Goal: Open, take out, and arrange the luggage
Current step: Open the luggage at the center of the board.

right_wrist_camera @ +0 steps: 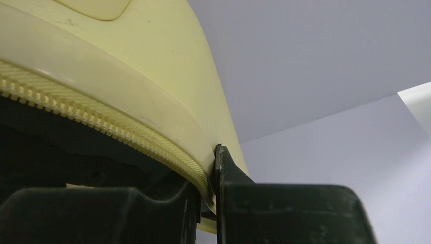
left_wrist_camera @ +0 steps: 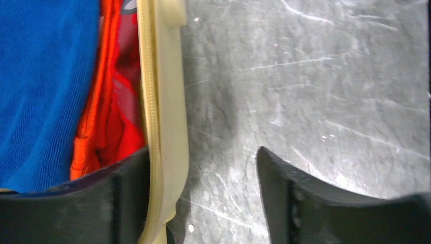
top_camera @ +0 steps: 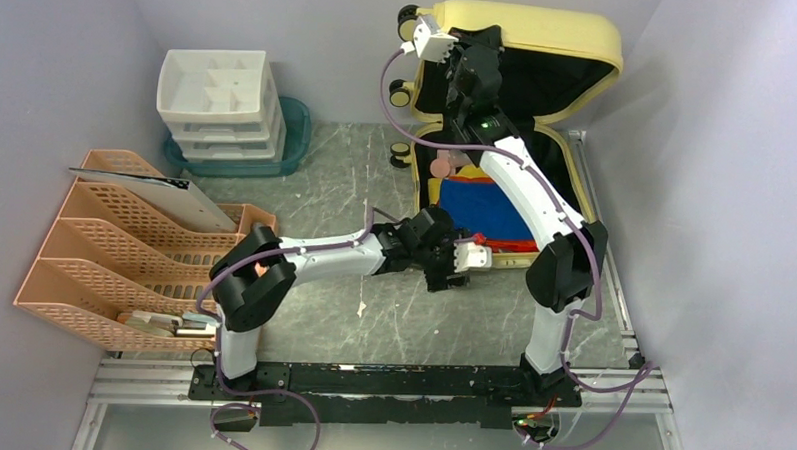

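Note:
The pale yellow luggage (top_camera: 541,30) stands open at the back right, its lid raised against the back wall. My right gripper (top_camera: 461,49) is shut on the lid's zipped rim (right_wrist_camera: 127,61); in the right wrist view the gripper (right_wrist_camera: 206,173) pinches that rim between its fingers. In the lower shell lie a blue cloth (top_camera: 480,208) and a red-orange cloth (top_camera: 504,244). My left gripper (top_camera: 460,267) is at the shell's near left corner. It is open (left_wrist_camera: 202,152) and straddles the shell's rim (left_wrist_camera: 165,101): one finger is inside by the orange cloth (left_wrist_camera: 117,117), the other over the table.
A white drawer unit (top_camera: 219,99) sits in a teal tray (top_camera: 293,131) at the back left. A peach file rack (top_camera: 114,245) fills the left side. Grey walls close in on three sides, and a metal rail (top_camera: 369,379) runs along the near edge.

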Available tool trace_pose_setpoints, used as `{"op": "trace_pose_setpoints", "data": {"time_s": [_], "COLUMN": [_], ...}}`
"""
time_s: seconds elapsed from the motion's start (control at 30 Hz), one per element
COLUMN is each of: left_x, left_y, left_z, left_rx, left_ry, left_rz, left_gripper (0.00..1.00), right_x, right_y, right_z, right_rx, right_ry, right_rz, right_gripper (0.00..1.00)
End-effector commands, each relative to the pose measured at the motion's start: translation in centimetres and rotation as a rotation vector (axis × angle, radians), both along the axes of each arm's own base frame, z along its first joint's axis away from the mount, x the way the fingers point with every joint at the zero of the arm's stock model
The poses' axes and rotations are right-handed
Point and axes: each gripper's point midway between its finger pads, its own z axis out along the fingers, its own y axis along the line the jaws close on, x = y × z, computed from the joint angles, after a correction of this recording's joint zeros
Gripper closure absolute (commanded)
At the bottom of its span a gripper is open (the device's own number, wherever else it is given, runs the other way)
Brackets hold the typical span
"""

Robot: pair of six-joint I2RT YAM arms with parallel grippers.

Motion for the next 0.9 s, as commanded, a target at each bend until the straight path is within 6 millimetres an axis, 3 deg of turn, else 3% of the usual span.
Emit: {"op": "trace_pose_setpoints", "data": {"time_s": [0.0,0.1,0.27,0.47,0.63,0.87], "left_x": [-0.5,0.2,0.9,3.9,7.1,12.7], "left_y": [0.0,0.7,2.9,7.7,10.8,13.7], "left_z": [5.6,8.9,12.4,11.9,11.8,12.0], "left_rx": [-0.06,-0.099,-0.134,-0.116,-0.134,-0.133], "left_ry": [0.059,0.055,0.005,-0.071,-0.103,-0.175], "left_rz": [0.016,0.023,0.07,0.218,0.376,0.654], "left_gripper": [0.17,0.04,0.03,0.03,0.03,0.03], "right_x": [1.1,1.2,1.1,1.1,0.5,0.3], "right_y": [-0.5,-0.3,0.6,0.9,0.9,0.4], "right_z": [-3.4,-2.9,-2.6,-3.0,-2.3,-0.6], "right_rx": [0.093,0.115,0.131,0.127,0.152,0.146], "right_ry": [0.03,0.017,0.017,0.022,0.033,-0.033], "right_rz": [-0.072,-0.066,-0.042,-0.04,-0.016,-0.044], "right_gripper": [0.95,0.91,0.67,0.32,0.12,0.02]}}
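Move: Astride the luggage's front rim with the left fingers already part open, one inside and one outside; the rim is about 1 cm ahead. The near-left wheel lies some 13 cm left, 3 cm farther out and 6 cm lower; the blue cloth is about 12 cm ahead, 3 cm right and 3 cm below. The right fingers pinch the raised lid's rim at their own point; from them the blue cloth lies roughly 20 cm back, laterally level, and 42 cm down. Lifting clear of the front rim, the left hand finishes opening and rises about 12 cm, then swings left and forward around the near-left corner while sinking about 3 cm, turning nearly 30 degrees counter-clockwise. Meanwhile the right fingers open wide and let go of the lid's rim, the hand easing down about 3 cm and slightly left, still astride it. ##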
